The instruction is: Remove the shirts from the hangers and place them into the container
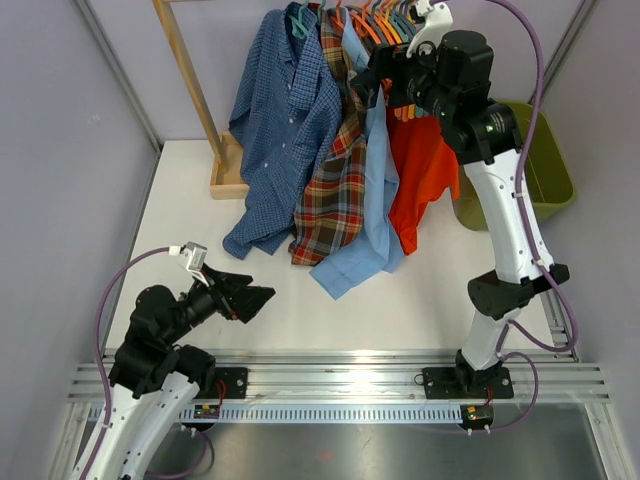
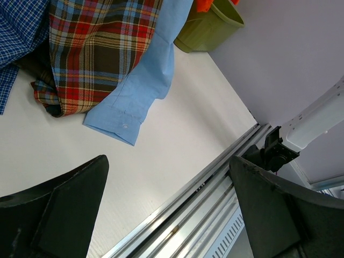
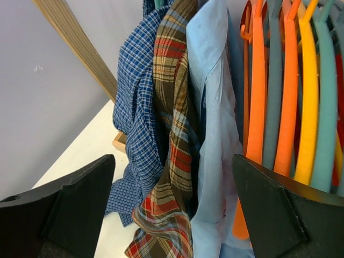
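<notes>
Several shirts hang from the rail at the back: a dark blue check shirt [image 1: 285,130], a plaid shirt [image 1: 335,190], a light blue shirt [image 1: 372,215] and an orange-red shirt [image 1: 420,175], their tails on the table. Orange, teal and yellow hangers [image 3: 293,91] crowd the rail. My right gripper [image 1: 372,88] is raised at the rail, open, facing the plaid [image 3: 174,140] and light blue [image 3: 215,140] shirts without holding them. My left gripper [image 1: 255,300] hovers low and open above the near table, with a light blue cuff [image 2: 121,121] ahead. The olive-green container [image 1: 545,175] stands back right.
A light wooden rack post [image 1: 190,85] rises from its base frame [image 1: 228,178] at the back left. Metal rails [image 1: 340,365] run along the near table edge. Purple cables [image 1: 535,60] loop from both arms. Grey walls close in both sides.
</notes>
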Controlling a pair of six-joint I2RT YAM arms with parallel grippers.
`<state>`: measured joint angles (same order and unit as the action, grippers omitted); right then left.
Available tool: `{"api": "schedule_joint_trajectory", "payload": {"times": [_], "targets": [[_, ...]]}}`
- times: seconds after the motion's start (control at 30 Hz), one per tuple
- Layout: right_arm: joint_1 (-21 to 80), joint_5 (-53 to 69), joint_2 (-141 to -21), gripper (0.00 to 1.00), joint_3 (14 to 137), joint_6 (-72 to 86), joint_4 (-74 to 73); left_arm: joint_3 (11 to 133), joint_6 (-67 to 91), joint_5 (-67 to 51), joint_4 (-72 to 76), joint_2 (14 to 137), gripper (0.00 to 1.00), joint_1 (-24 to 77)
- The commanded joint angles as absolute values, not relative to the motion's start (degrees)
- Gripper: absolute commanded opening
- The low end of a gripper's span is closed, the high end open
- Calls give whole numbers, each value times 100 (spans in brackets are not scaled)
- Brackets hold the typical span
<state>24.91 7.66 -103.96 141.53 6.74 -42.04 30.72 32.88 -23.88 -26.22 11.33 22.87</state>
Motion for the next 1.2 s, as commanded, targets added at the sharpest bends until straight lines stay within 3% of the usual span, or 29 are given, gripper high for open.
{"api": "schedule_joint_trajectory", "payload": {"times": [0.0,0.47,0.6,0.9,1.17], "targets": [[2478,879,-10757,99,14414,632,-4298,3146,3243,-2523,-2513,1046,99,2303],[2461,-219,-10345,99,13518,554,-3586,3138,3243,-2514,-2584,932,99,2303],[2373,-343,-10248,89,13412,597,-3586,3138,3252,-2514,-2593,905,99,2303],[2206,-238,-9738,88,12683,668,-3147,3112,3261,-2522,-2584,870,99,2303],[2030,324,-10730,73,13816,764,-3893,3155,3243,-2505,-2628,914,99,2303]]}}
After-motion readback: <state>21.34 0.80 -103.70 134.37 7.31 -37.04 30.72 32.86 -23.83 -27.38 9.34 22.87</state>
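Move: The upper part of the light blue shirt is roughly 9 cm ahead of the right hand, about 1 cm to its right and some 3 cm lower. The plaid shirt hangs about 5 cm left of it and 1 cm nearer, with the blue checked shirt some 12 cm to the hand's left and 7 cm ahead. The orange hangers are about 7 cm to its right, 10 cm ahead. From the left hand, the light blue shirt is some 36 cm ahead, 22 cm right and 25 cm up. Working in between the light blue shirt and the hangers, the right hand's right finger seems to bear on the orange hangers. The hand dips about 6 cm and reaches 4 cm forward, then shifts some 5 cm right while rising 4 cm, turning about 10 degrees clockwise. The wide-open fingers close by about a quarter, ending either side of the light blue shirt without gripping it. ##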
